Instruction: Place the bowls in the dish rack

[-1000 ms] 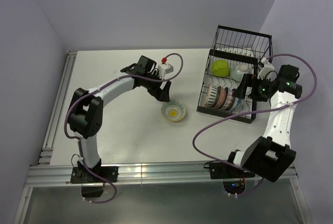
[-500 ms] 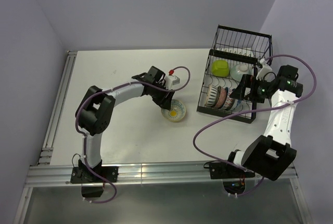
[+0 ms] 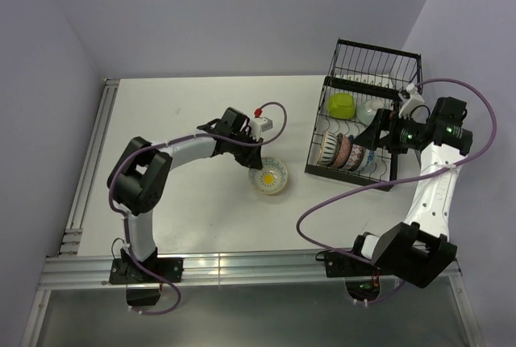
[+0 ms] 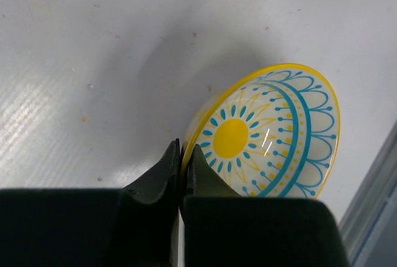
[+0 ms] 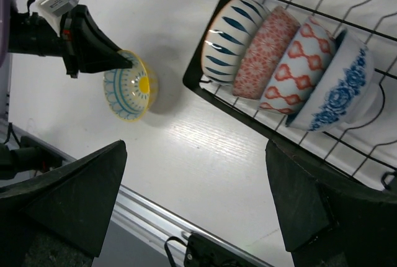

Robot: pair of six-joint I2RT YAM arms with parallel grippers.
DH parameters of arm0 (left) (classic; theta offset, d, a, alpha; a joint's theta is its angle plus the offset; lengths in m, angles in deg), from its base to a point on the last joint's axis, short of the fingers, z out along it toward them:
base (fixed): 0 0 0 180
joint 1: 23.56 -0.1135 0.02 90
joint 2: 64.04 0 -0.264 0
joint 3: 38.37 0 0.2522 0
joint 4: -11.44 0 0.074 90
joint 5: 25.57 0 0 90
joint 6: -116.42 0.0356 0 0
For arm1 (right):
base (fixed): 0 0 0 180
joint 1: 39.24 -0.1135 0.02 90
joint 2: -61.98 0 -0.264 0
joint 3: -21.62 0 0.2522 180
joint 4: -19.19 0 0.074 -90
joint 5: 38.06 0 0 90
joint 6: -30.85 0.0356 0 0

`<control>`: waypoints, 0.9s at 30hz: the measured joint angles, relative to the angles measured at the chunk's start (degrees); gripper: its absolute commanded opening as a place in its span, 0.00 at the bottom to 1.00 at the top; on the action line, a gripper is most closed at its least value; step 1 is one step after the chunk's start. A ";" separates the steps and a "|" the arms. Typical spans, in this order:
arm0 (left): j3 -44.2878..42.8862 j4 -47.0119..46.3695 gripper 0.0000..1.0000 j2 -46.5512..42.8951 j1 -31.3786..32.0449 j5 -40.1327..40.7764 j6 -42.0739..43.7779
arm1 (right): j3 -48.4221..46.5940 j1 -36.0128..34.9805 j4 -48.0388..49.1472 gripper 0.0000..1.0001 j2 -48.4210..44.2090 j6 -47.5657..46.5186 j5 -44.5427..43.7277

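A yellow-rimmed bowl [image 3: 270,175] with a blue pattern and a yellow centre lies on the white table, left of the dish rack [image 3: 311,166]. My left gripper [image 3: 256,161] is shut on its near rim; in the left wrist view the fingers [image 4: 182,155] pinch the edge of the bowl [image 4: 279,136]. The right wrist view shows the same bowl [image 5: 130,87] and several patterned bowls [image 5: 263,53] standing on edge in the rack's [image 5: 214,31] slots. My right gripper [image 5: 196,149] is open and holds nothing, hovering by the rack's [image 3: 311,166] right side.
A lime-green object [image 3: 342,106] and a pale bowl [image 3: 373,109] sit in the rack's rear part, with a taller wire basket [image 3: 379,60] behind. A metal rail [image 3: 89,161] runs along the table's left edge. Walls close in on the left, back and right.
My left gripper came down to the bowl from the upper left and shut on its rim. The right arm shifted only slightly and stayed open.
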 measured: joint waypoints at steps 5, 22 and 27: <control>5.27 -4.79 0.00 -6.40 -2.19 -4.81 -4.81 | 3.41 -5.14 5.01 0.99 -4.42 5.40 2.10; 9.57 -33.31 0.00 -19.80 -5.51 -13.86 -31.45 | 8.85 -22.77 25.03 1.00 -6.32 34.16 6.56; 9.84 -37.64 0.00 -19.71 -5.51 -14.21 -37.40 | 8.85 -25.18 28.41 1.00 -5.49 42.99 5.66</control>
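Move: The last bowl, yellow-rimmed, is already pinched at its rim by the left gripper; its middle is about 4 cm to the right, 3 cm back and 2 cm below. The open right gripper it is taken to hangs some 30 cm to the right, level fore-and-aft, about 19 cm higher. From the right gripper that bowl lies roughly 25 cm left, 1 cm back and 21 cm down; the row of racked bowls is about 4 cm ahead, 2 cm left and 20 cm below. Keep the left fingers shut on the bowl's rim and raise it almost straight up, about 22 cm, swinging the fingers from slanting down-right to nearly level, pointing right. Meanwhile bring the open right gripper some 14 cm left and a little up, away from above the racked bowls towards the held bowl, rolling its left side up about 25 degrees; don't touch the bowl yet. ##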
